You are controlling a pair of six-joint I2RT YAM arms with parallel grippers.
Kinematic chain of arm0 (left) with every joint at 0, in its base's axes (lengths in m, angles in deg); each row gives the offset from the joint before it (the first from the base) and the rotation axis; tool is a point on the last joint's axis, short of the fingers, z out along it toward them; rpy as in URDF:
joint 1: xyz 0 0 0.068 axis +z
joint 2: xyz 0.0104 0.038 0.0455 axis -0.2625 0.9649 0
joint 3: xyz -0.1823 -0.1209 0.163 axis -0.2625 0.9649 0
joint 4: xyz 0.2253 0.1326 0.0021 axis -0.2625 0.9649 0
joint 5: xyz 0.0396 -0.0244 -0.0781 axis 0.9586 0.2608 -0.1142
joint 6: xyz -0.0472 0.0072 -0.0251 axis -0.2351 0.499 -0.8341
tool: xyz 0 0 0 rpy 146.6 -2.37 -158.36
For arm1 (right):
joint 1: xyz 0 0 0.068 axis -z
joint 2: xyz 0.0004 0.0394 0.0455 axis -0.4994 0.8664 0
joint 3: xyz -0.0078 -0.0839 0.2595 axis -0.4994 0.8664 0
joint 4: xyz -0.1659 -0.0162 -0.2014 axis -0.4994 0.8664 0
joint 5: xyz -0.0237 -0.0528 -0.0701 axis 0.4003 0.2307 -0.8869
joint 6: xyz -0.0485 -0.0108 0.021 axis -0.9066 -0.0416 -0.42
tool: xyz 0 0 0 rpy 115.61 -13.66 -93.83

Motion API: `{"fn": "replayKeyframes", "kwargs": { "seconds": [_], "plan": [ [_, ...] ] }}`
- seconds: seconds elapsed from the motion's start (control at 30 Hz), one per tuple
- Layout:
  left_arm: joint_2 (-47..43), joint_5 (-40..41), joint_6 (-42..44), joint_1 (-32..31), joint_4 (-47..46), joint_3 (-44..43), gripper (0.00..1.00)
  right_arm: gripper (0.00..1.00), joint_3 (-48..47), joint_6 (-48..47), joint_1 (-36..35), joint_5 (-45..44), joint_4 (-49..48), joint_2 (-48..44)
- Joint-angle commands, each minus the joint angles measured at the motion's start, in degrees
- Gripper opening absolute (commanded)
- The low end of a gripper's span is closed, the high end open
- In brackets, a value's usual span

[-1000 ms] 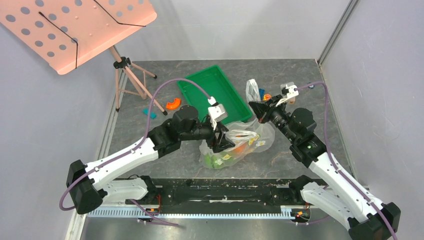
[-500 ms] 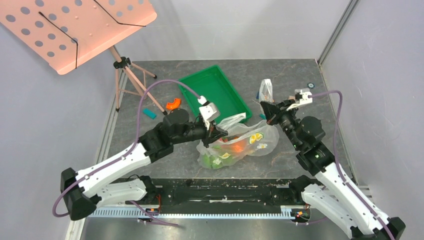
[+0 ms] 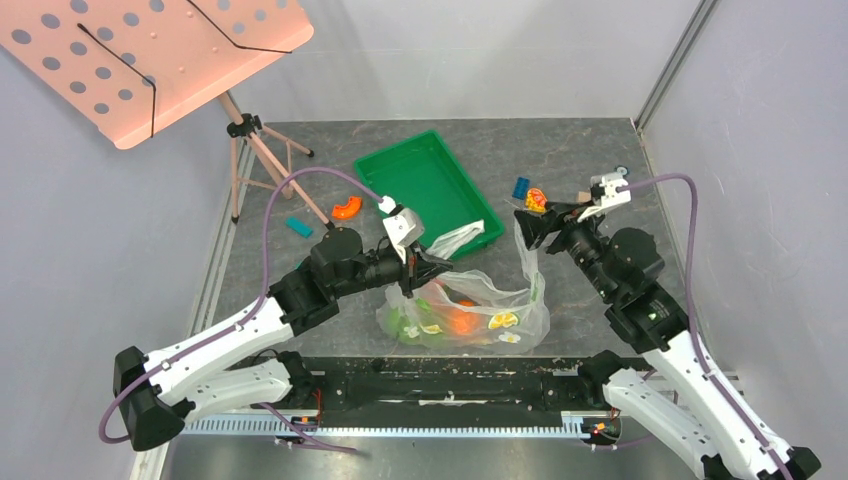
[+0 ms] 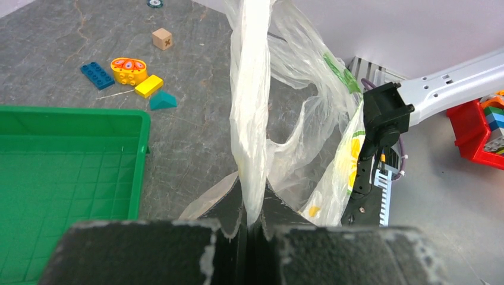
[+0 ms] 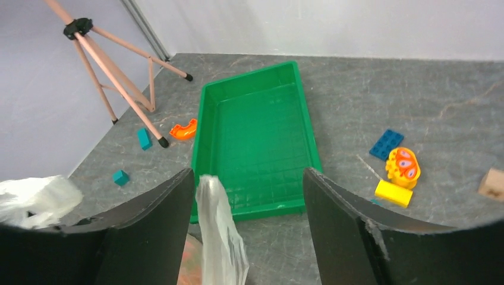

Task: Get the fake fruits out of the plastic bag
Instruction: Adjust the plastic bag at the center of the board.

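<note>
The plastic bag (image 3: 478,300) lies slumped near the table's front edge. Through its film show fake fruits: a round orange (image 3: 462,320) and a green piece (image 3: 402,322). My left gripper (image 3: 425,264) is shut on one twisted handle of the plastic bag (image 4: 252,119), and the strip is pinched between the fingertips of the left gripper (image 4: 252,209). My right gripper (image 3: 531,226) is open above the bag's right side. The other handle (image 5: 217,231) stands loose between its jaws, close beside the left finger (image 5: 159,221) and well apart from the right finger (image 5: 340,215).
A green tray (image 3: 425,185) lies behind the bag. An orange curved toy (image 3: 347,208) and a teal block (image 3: 298,226) sit to its left. Small coloured blocks (image 3: 535,199) lie behind the right gripper. A pink music stand's tripod (image 3: 255,150) stands at the back left.
The left gripper closed on a bag handle. The right gripper opened, letting go of the other handle, which still stands between its jaws.
</note>
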Motion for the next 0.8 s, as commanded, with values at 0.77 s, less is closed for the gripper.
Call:
{"fn": "replayKeyframes", "kwargs": {
  "seconds": [0.77],
  "plan": [
    [2.4, 5.2, -5.3, -0.1, -6.0, -0.3, 0.02, 0.28, -22.4, -4.1, -16.5, 10.4, 23.3, 13.6]
  ]
}}
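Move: The gathered bag rim at the left gripper, which the right hand heads for, lies some 16 cm to its left, about 8 cm back and 7 cm lower. The loose handle stands right at the right hand's open fingers, its middle about 5 cm below. The orange fruit in the bag is 11 cm left, 10 cm back and 26 cm down; the green tray's middle is 22 cm ahead and 17 cm left, 28 cm down. For the left hand, that rim is at its fingertips, about 4 cm below. The right hand leaves the loose handle by lifting some 7 cm, then swings left and back over the bag towards the left gripper while sinking about 5 cm again, for a net shift of roughly 8 cm left and 6.5 cm back. On the way its wrist turns nearly 30 degrees counter-clockwise with a slight downward tip and roll, and the fingers narrow from wide to about a third open, still empty, as the left hand keeps its pinch on the other handle and eases a centimetre or so forward. ##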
